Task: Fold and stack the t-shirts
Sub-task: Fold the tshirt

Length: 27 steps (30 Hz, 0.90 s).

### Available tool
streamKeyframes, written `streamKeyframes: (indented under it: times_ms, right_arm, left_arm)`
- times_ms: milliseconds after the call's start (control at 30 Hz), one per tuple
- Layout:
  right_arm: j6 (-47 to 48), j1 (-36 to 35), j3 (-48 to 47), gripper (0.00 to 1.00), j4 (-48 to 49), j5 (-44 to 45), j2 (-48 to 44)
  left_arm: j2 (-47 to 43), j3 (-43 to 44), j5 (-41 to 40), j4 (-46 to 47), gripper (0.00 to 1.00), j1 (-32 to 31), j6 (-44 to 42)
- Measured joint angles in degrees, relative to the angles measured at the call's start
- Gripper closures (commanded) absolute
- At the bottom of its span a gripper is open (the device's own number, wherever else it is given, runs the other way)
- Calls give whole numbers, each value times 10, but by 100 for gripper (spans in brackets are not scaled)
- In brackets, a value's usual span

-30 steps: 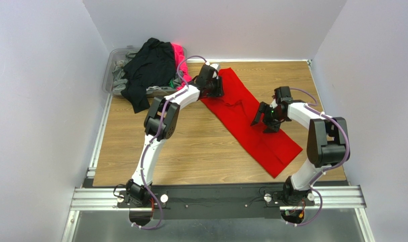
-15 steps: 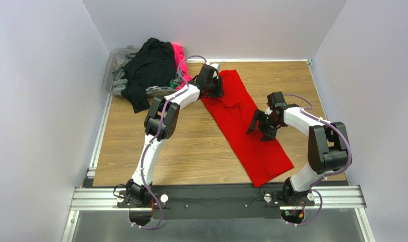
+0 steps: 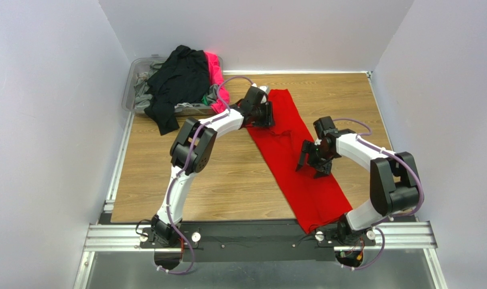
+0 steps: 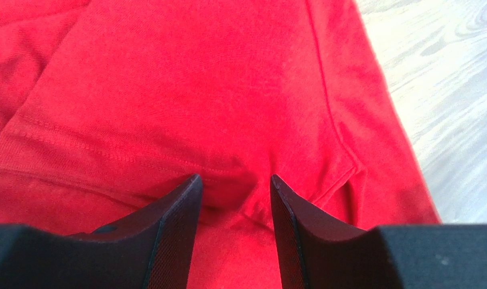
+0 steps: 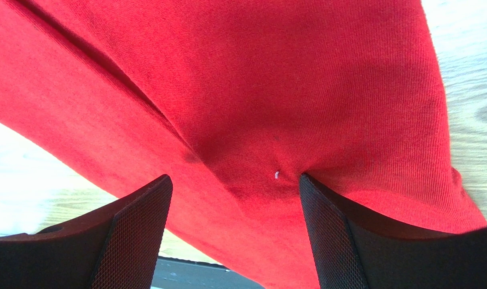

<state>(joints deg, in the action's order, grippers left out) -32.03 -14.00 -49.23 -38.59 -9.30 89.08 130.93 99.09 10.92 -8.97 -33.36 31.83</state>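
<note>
The bright red t-shirt (image 3: pixel 288 147) lies as a long narrow strip, running diagonally from the back middle of the table to its front edge. My left gripper (image 3: pixel 269 115) rests on the strip's far end. In the left wrist view (image 4: pixel 235 180) its jaws stand a little apart, tips pressed on puckered red cloth (image 4: pixel 197 90). My right gripper (image 3: pixel 312 166) is open wide over the strip's middle. In the right wrist view (image 5: pixel 234 180) its tips rest on the cloth (image 5: pixel 288 90). Other t-shirts, black (image 3: pixel 176 81), hot pink (image 3: pixel 214 67) and grey (image 3: pixel 144 96), are heaped at the back left.
The heap sits in a clear plastic bin (image 3: pixel 131 78) against the left wall, the black shirt hanging over its front. The red strip's near end (image 3: pixel 318 217) reaches the black rail at the table's front edge. Walls close in the left, back and right sides.
The red shirt has slid toward the near edge and swung more upright. Both grippers moved with it, the left one rightward and nearer, the right one nearer and leftward.
</note>
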Motion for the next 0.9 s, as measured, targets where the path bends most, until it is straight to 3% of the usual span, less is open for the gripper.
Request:
streamKeyframes:
  times_ms: [367,900]
  right_arm:
    - [-34,-19,-36,16,-24,7,36]
    - [-91,-106,-167,15,-30,-22,150]
  left_arm:
    - [24,1,52,50,46,16,41]
    - [68,71,74,39,46,60,46]
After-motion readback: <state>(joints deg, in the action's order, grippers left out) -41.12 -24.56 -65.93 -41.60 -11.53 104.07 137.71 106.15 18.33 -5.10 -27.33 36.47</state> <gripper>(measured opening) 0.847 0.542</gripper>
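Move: The red t-shirt, folded into a strip, lies right under both hands. Its middle is about 15 cm back and 11 cm right of the left hand, and some 3 cm ahead and 6 cm left of the right hand. Its near end is about 19 cm back and 5 cm right of the right hand. The clothes bin's middle stands roughly 12 cm ahead and 34 cm left of the left hand, its rim a few centimetres higher. With both grippers staying open and their fingertips resting on the red strip, the right hand starts slowly, then sweeps about 8 cm left and 3 cm forward, dragging the cloth along and bunching it at one finger. Meanwhile the left hand slides some 5 cm forward and slightly left near the strip's far end, its wrist rolling so its left side drops about 10 degrees, so that the two together swing the strip clockwise. ##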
